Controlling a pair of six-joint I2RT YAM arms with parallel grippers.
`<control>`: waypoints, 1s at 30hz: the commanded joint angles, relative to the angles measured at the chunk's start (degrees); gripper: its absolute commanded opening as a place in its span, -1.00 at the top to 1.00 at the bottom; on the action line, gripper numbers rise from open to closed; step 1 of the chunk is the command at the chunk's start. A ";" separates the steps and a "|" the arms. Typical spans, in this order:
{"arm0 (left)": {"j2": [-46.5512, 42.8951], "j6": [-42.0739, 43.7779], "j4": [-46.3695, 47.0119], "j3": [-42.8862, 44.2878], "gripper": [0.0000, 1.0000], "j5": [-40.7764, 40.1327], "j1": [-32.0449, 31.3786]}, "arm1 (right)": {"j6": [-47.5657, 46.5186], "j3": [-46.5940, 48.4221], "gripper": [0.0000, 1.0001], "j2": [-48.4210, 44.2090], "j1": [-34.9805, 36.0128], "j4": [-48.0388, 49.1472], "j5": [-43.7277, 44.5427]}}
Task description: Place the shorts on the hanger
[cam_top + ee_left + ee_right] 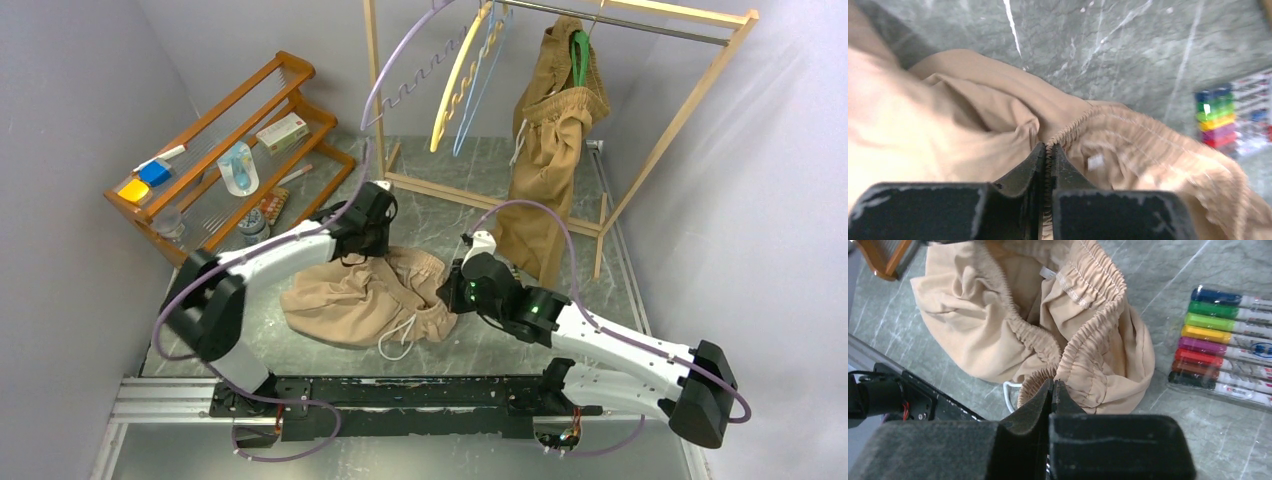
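Observation:
The light tan shorts (345, 300) lie bunched on the grey table, their white drawstring (398, 340) trailing toward the near edge. My left gripper (365, 250) is at their far edge. In the left wrist view the left gripper (1049, 146) is shut on the gathered waistband (1073, 127). My right gripper (455, 297) is at the right end of the shorts. In the right wrist view the right gripper (1053, 382) is shut on the elastic waistband (1083, 340). The thin light-blue hanger (482, 85) hangs on the wooden rack (640, 18) at the back.
A yellow hanger (455, 85) and a lilac hanger (400, 95) hang beside the blue one. Darker brown shorts (545, 160) on a green hanger hang to their right. A pack of coloured markers (1228, 347) lies by the shorts. A wooden shelf (230, 150) stands at the back left.

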 commanded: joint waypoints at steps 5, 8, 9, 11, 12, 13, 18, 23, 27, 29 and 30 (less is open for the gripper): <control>-23.44 -4.73 -5.18 -1.19 0.86 -8.38 -0.51 | -0.24 10.07 1.00 -4.32 0.06 -4.96 11.09; -31.09 -4.52 -6.10 0.18 0.86 -11.17 -0.49 | -2.10 15.33 1.00 -5.59 0.12 -6.82 14.32; -33.27 -4.19 -5.83 0.96 0.86 -11.63 -0.47 | -2.98 17.10 1.00 -5.97 0.05 -6.92 15.15; -36.60 -2.52 -5.26 3.50 0.86 -11.47 -0.46 | -5.60 21.00 1.00 -6.74 0.06 -6.65 16.43; -37.64 -1.78 -5.65 5.64 0.86 -11.55 -0.44 | -6.94 23.44 1.00 -6.93 0.06 -6.74 17.14; -38.18 -1.12 -6.42 8.10 0.86 -11.72 -0.49 | -8.09 25.89 1.00 -6.93 0.05 -6.87 17.49; -39.12 1.36 -5.82 17.62 0.86 -8.66 -0.50 | -12.64 34.91 1.00 -6.56 0.06 -6.77 17.37; -42.62 0.46 -4.72 12.68 0.86 -8.87 -0.48 | -11.05 33.30 1.00 -6.25 0.06 -8.46 15.88; -44.99 -3.12 -7.90 2.59 0.86 -8.81 -0.47 | -8.02 26.99 1.00 -5.87 0.06 -11.66 14.05; -46.52 -5.39 -7.73 -3.94 0.86 -7.67 -0.51 | -6.61 23.54 1.00 -5.48 0.06 -12.49 12.75; -47.24 -6.18 -7.49 -6.84 0.86 -7.18 -0.50 | -5.97 21.98 1.00 -5.14 0.06 -12.54 11.80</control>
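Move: The shorts lie crumpled, their waistband already pinched by both hands: their middle is about 9 cm back, 3 cm left and 5 cm below the left hand, and level with the right hand, some 16 cm left and 10 cm down. The marker pack sits about 9 cm right and 2 cm ahead of the right hand, 12 cm lower. The yellow hanger is roughly 22 cm ahead, 4 cm right and 30 cm above the right hand; from the left, 13 cm ahead, 17 cm right and 36 cm up. The shorts go up fast by the waistband, both hands keeping their pinch: the left rises about 37 cm and the right nearly 30, then each sinks back 7 or 8. Meanwhile they spread, left hand drifting left and back, right hand slightly forward and right, and the fingers tip up towards level, more so on the left. ##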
